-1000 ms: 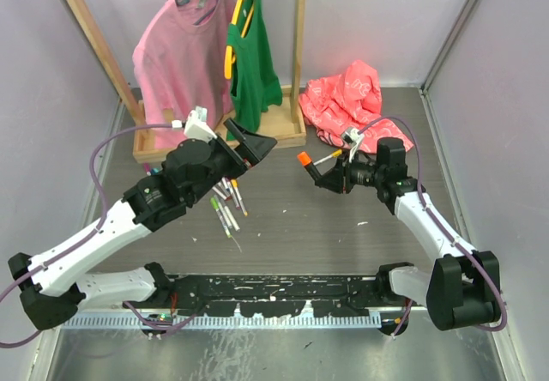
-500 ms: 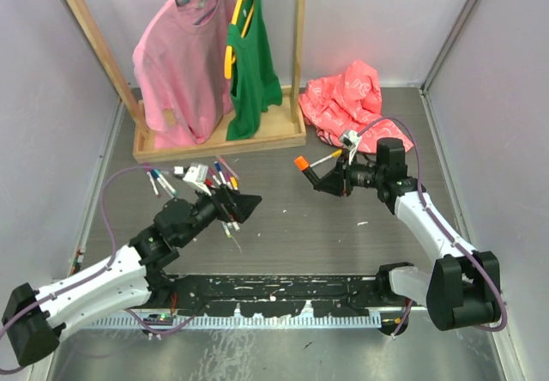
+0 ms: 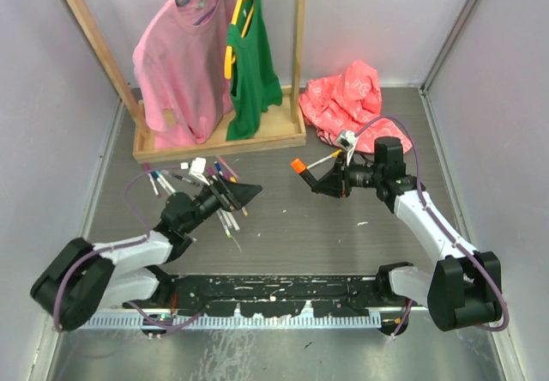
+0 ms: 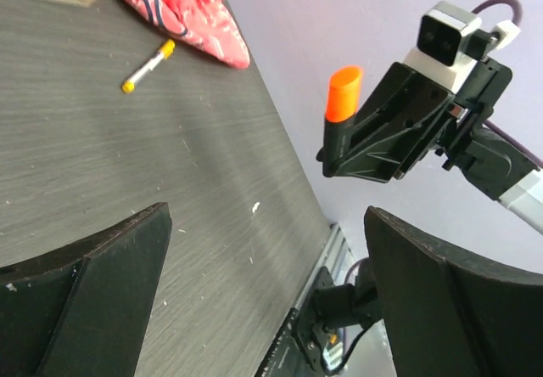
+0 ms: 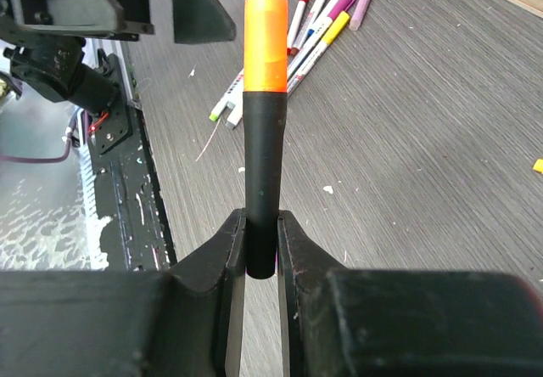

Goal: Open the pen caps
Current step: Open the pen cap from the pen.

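Note:
A stubby black highlighter [image 5: 261, 165] with an orange cap [image 5: 265, 42] stands between the fingers of my right gripper [image 5: 261, 224], which is shut on its lower barrel. In the top view the orange cap [image 3: 297, 165] points left from the right gripper [image 3: 330, 181], above the table's middle. My left gripper [image 3: 240, 194] hangs open and empty, low over a scatter of white-barrelled pens [image 3: 225, 214], facing the cap. From the left wrist the orange cap [image 4: 344, 94] shows ahead, well beyond the wide-apart fingers of the left gripper [image 4: 267, 284]. Capped pens [image 5: 318, 20] lie beyond the highlighter.
A wooden rack [image 3: 219, 141] with a pink shirt [image 3: 176, 63] and a green top [image 3: 253, 63] stands at the back left. A red cloth [image 3: 347, 98] lies at the back right, a yellow-ended pen [image 4: 146, 65] beside it. More pens [image 3: 163, 179] lie at the left.
My left arm has pulled back and dropped low, uncovering the pens; its open gripper now sits lower and nearer. The right gripper has eased slightly left with the highlighter.

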### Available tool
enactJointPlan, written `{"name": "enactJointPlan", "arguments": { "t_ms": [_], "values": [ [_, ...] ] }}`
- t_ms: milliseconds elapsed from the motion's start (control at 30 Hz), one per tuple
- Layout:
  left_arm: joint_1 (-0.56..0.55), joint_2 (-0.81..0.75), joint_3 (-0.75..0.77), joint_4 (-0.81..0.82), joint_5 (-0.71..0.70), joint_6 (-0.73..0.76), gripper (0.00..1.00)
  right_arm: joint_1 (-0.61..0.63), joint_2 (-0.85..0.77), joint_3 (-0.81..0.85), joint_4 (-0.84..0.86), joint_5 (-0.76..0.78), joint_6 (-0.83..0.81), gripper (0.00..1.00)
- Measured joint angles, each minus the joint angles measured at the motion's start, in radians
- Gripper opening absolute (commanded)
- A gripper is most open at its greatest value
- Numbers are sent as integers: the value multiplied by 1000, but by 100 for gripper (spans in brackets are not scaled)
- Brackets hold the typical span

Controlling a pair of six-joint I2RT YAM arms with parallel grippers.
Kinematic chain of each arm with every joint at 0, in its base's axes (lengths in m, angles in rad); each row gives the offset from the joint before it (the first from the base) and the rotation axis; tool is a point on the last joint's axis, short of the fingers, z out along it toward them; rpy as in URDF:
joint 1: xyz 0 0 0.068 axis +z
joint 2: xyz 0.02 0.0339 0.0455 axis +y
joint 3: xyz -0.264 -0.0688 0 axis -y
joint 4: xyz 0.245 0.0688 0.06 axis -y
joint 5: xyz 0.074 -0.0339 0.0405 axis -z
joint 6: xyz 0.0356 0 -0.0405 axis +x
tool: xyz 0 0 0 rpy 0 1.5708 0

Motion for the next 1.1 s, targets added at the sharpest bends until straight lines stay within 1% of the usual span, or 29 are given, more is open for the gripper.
{"name": "enactJointPlan", "arguments": {
  "t_ms": [100, 133, 233, 300, 533, 733, 833, 933, 967, 1067, 1100],
  "values": [
    [35, 177, 6, 163, 79, -76, 98, 0, 0, 3, 0, -2, -3, 1],
    [42, 203, 9, 185, 91, -86, 98, 0, 0, 3, -1, -2, -4, 1],
    [76, 350, 63, 288, 151, -160, 98, 0, 0, 5, -1, -8, -4, 1],
    [86, 409, 104, 325, 179, -188, 98, 0, 0, 5, -1, -11, -4, 1],
    [87, 431, 159, 402, 216, -209, 98, 0, 0, 6, -1, -38, 2, 1],
    [85, 431, 186, 413, 228, -208, 98, 0, 0, 11, 4, -80, 26, 1],
    [68, 431, 202, 413, 227, -200, 98, 0, 1, 11, 23, -103, 52, 1],
    [20, 431, 232, 414, 219, -175, 99, 0, 2, 11, 48, -129, 79, 1],
    [2, 432, 244, 414, 213, -167, 98, 0, 3, 11, 58, -137, 89, 1],
    [-47, 451, 283, 422, 189, -142, 89, 1, 9, 11, 75, -156, 104, 1],
    [-56, 460, 293, 422, 184, -137, 83, 3, 9, 11, 79, -161, 108, 1]
  ]
}}
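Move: The orange cap, on the pen held by the right hand, lies about 13 cm right, 5 cm ahead and 4 cm above the left hand; from the right hand it is some 4 cm left, 2 cm ahead and 6 cm up. From the left hand, the marker pile lies roughly 5 cm ahead, 7 cm left and 17 cm below, and the yellow-capped marker some 18 cm ahead, 22 cm right and 17 cm below. Open left hand dips, then heads right (about 8 cm) and up towards the cap; right lifts gripped pen slightly. ##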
